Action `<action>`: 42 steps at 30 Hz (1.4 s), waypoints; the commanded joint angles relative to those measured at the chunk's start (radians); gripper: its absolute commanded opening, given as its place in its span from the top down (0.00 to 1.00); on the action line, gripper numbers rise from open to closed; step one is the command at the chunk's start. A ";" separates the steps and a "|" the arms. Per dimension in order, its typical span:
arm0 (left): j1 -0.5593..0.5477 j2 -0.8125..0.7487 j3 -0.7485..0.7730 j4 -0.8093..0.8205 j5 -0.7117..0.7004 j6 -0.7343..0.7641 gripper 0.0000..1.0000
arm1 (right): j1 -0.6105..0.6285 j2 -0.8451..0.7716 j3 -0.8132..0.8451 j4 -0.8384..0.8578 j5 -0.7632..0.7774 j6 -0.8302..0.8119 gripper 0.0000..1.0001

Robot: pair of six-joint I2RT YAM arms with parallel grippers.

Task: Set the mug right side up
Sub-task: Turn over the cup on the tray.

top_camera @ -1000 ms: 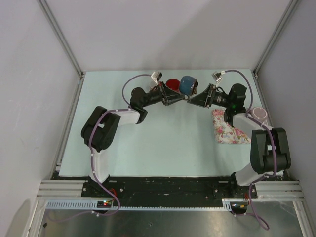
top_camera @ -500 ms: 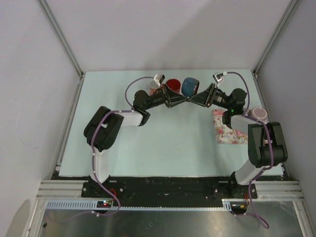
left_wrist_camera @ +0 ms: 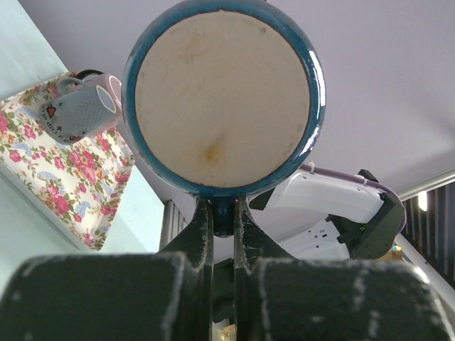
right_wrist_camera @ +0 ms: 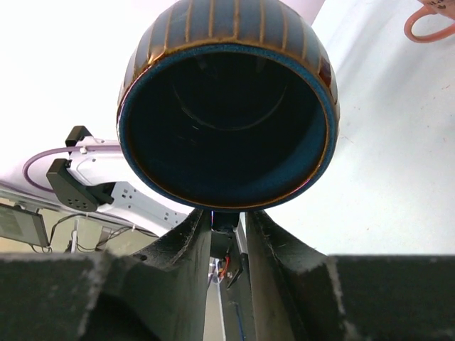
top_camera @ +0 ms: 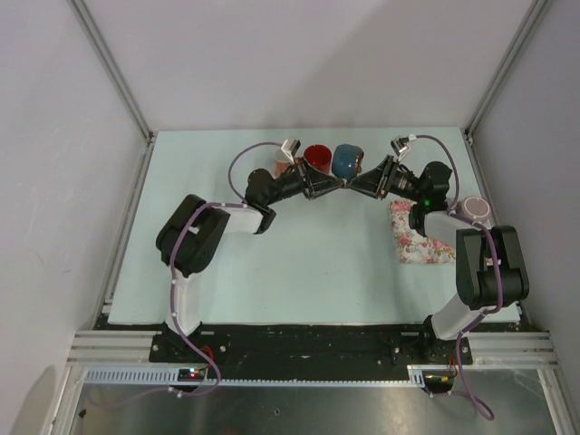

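Observation:
The blue mug (top_camera: 347,161) hangs on its side above the back middle of the table, handle downward. Its pale unglazed base (left_wrist_camera: 224,96) faces the left wrist camera and its dark mouth (right_wrist_camera: 227,121) faces the right wrist camera. My left gripper (left_wrist_camera: 222,209) comes from the left (top_camera: 336,184) and is shut on the mug's handle. From the right, my right gripper (right_wrist_camera: 227,217) straddles the same handle (top_camera: 354,185). Its jaws are narrow, with a thin gap still showing beside the handle.
A red mug (top_camera: 316,156) and a pink mug (top_camera: 284,161) stand just left of the held mug. A floral cloth (top_camera: 419,237) lies at the right with a pale mug (top_camera: 474,210) beside it. The left wrist view shows a grey dotted mug (left_wrist_camera: 78,114) on that cloth.
The right gripper has stayed about where it was and its jaws have narrowed around the handle. The left gripper keeps its hold, and the mug has shifted slightly.

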 commanded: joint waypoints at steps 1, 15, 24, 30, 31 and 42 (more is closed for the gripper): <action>-0.041 0.008 -0.013 0.239 0.046 0.059 1.00 | -0.005 -0.006 0.010 0.051 0.059 0.005 0.71; -0.093 0.053 0.000 0.239 0.034 0.035 1.00 | 0.000 0.016 0.001 0.085 0.067 0.012 0.85; -0.094 0.054 0.010 0.239 0.057 0.030 0.72 | -0.010 -0.005 0.001 0.042 0.047 -0.064 1.00; -0.082 0.059 0.017 0.239 0.062 0.016 0.29 | -0.035 -0.037 0.005 -0.020 0.023 -0.144 1.00; -0.080 0.060 0.018 0.239 0.062 0.013 0.25 | -0.040 -0.039 0.006 -0.023 0.019 -0.149 1.00; -0.022 0.032 -0.010 0.211 0.081 0.048 0.00 | -0.096 -0.074 0.214 -0.707 0.173 -0.665 1.00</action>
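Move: The blue mug hangs sideways, mouth to the right, its handle shut in the left fingers and between the right hand's partly open ones. From the right hand its middle lies about 4 cm ahead, 1 cm left and 3 cm above; from the left hand about 4 cm ahead, 1 cm right and 3 cm above. From the right hand the red mug stands on the table roughly 16 cm ahead, 8 cm left and 20 cm below, the pink mug 10 cm farther left. The right fingers shut and pinch the blue mug's handle, while both hands sink a centimetre or two together. Only then do the left fingers open wide, let go of the handle, and draw back and down from the mug, about 4 cm back before creeping a little forward again. The right hand keeps its pinch and carries the mug down, right and somewhat forward, turning slightly clockwise. ##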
